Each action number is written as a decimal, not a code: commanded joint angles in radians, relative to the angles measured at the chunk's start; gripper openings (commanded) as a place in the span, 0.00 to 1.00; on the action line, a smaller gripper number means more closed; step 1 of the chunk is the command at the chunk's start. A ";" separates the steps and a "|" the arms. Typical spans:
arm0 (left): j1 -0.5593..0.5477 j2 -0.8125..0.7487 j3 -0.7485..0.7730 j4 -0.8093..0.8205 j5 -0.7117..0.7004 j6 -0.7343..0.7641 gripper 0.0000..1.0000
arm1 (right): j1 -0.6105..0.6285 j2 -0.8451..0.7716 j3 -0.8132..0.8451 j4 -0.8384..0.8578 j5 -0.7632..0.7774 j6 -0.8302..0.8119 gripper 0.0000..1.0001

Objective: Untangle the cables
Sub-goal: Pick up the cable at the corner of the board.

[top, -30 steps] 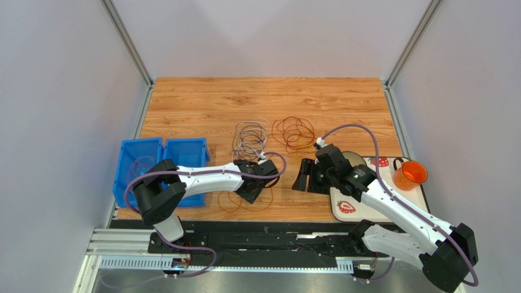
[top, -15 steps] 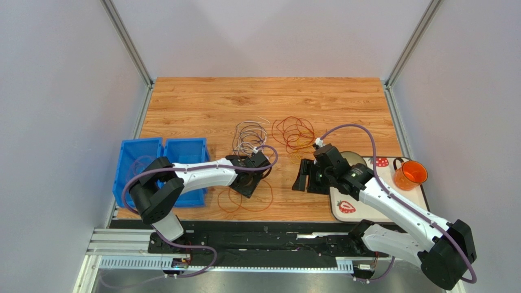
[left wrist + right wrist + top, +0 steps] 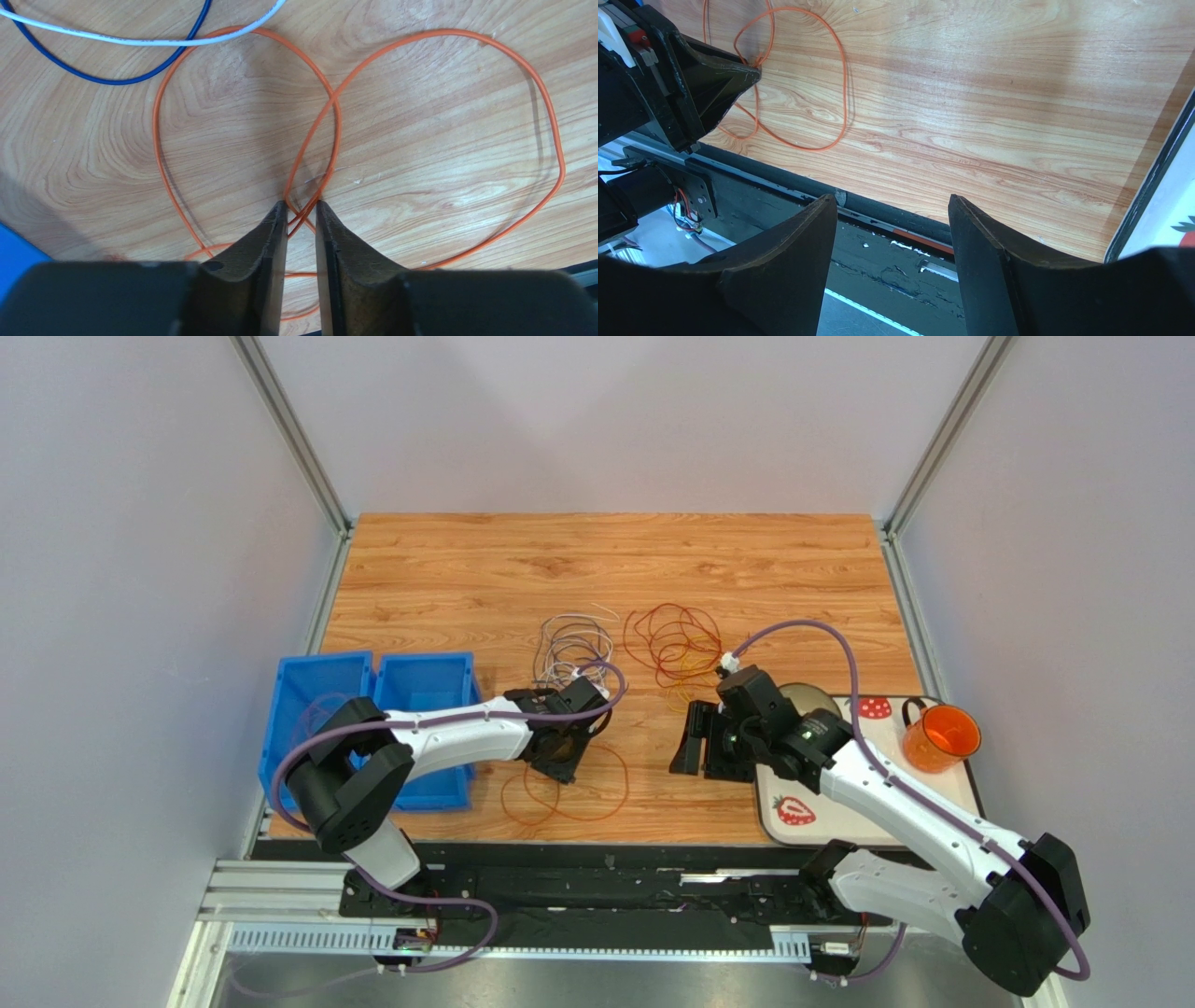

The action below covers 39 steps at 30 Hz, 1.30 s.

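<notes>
The cables lie in three groups on the wooden table: a grey-white bundle (image 3: 572, 651), a red-orange bundle (image 3: 673, 641) and an orange loop (image 3: 578, 795) near the front edge. My left gripper (image 3: 561, 749) is down on the orange loop. In the left wrist view its tips (image 3: 302, 206) stand a narrow gap apart, with two crossing strands of the orange cable (image 3: 337, 119) between them, not pinched. A white cable (image 3: 175, 38) and a blue cable (image 3: 105, 75) lie beyond. My right gripper (image 3: 697, 742) hovers open and holds nothing (image 3: 892, 199), to the right of the loop (image 3: 840, 91).
Two blue bins (image 3: 368, 721) stand at the left by the left arm. A strawberry-print tray (image 3: 842, 805) with an orange cup (image 3: 940, 738) sits at the right under the right arm. The table's front edge (image 3: 899, 217) runs just below the right gripper.
The left gripper has shifted a little left and back along the orange loop, and its jaws have narrowed around the crossing strands. The right arm has barely moved.
</notes>
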<state>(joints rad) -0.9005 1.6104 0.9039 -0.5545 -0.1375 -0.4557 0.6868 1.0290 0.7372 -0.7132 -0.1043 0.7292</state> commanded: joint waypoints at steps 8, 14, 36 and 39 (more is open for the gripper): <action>0.002 0.033 -0.013 0.051 0.056 -0.046 0.00 | 0.007 -0.004 0.039 0.012 0.025 0.006 0.63; 0.002 -0.090 0.065 -0.071 0.035 -0.046 0.00 | 0.006 -0.020 0.037 0.009 0.023 0.007 0.63; 0.067 -0.561 0.473 -0.594 -0.227 -0.040 0.00 | 0.005 -0.063 0.027 0.031 0.002 0.012 0.63; 0.116 -0.596 0.493 -0.628 -0.264 -0.029 0.00 | 0.005 -0.069 0.028 0.027 0.000 0.012 0.63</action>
<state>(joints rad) -0.8349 1.0584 1.3457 -1.0878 -0.3210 -0.4950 0.6868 0.9905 0.7387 -0.7128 -0.0986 0.7307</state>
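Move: The orange cable lies in loose loops on the board right under the left hand, its crossing strands already between the part-open fingertips. The white-blue cable pile sits about 17 cm ahead, the blue bin some 17 cm left and 7 cm ahead, and the red-yellow pile roughly 21 cm ahead and 15 cm to the right. From the right hand, the orange cable is about 16 cm left, 2 cm ahead and 9 cm below. The left fingers shut on the crossing strands of the orange cable and pinch them at the tips, the hand almost still at board level. Keeping that hold, it pulls the cable up fast, about 25 cm, and late in the rise swings some 8 cm left, while the wrist tilts the fingertips forward and rightward by roughly 25 degrees. ##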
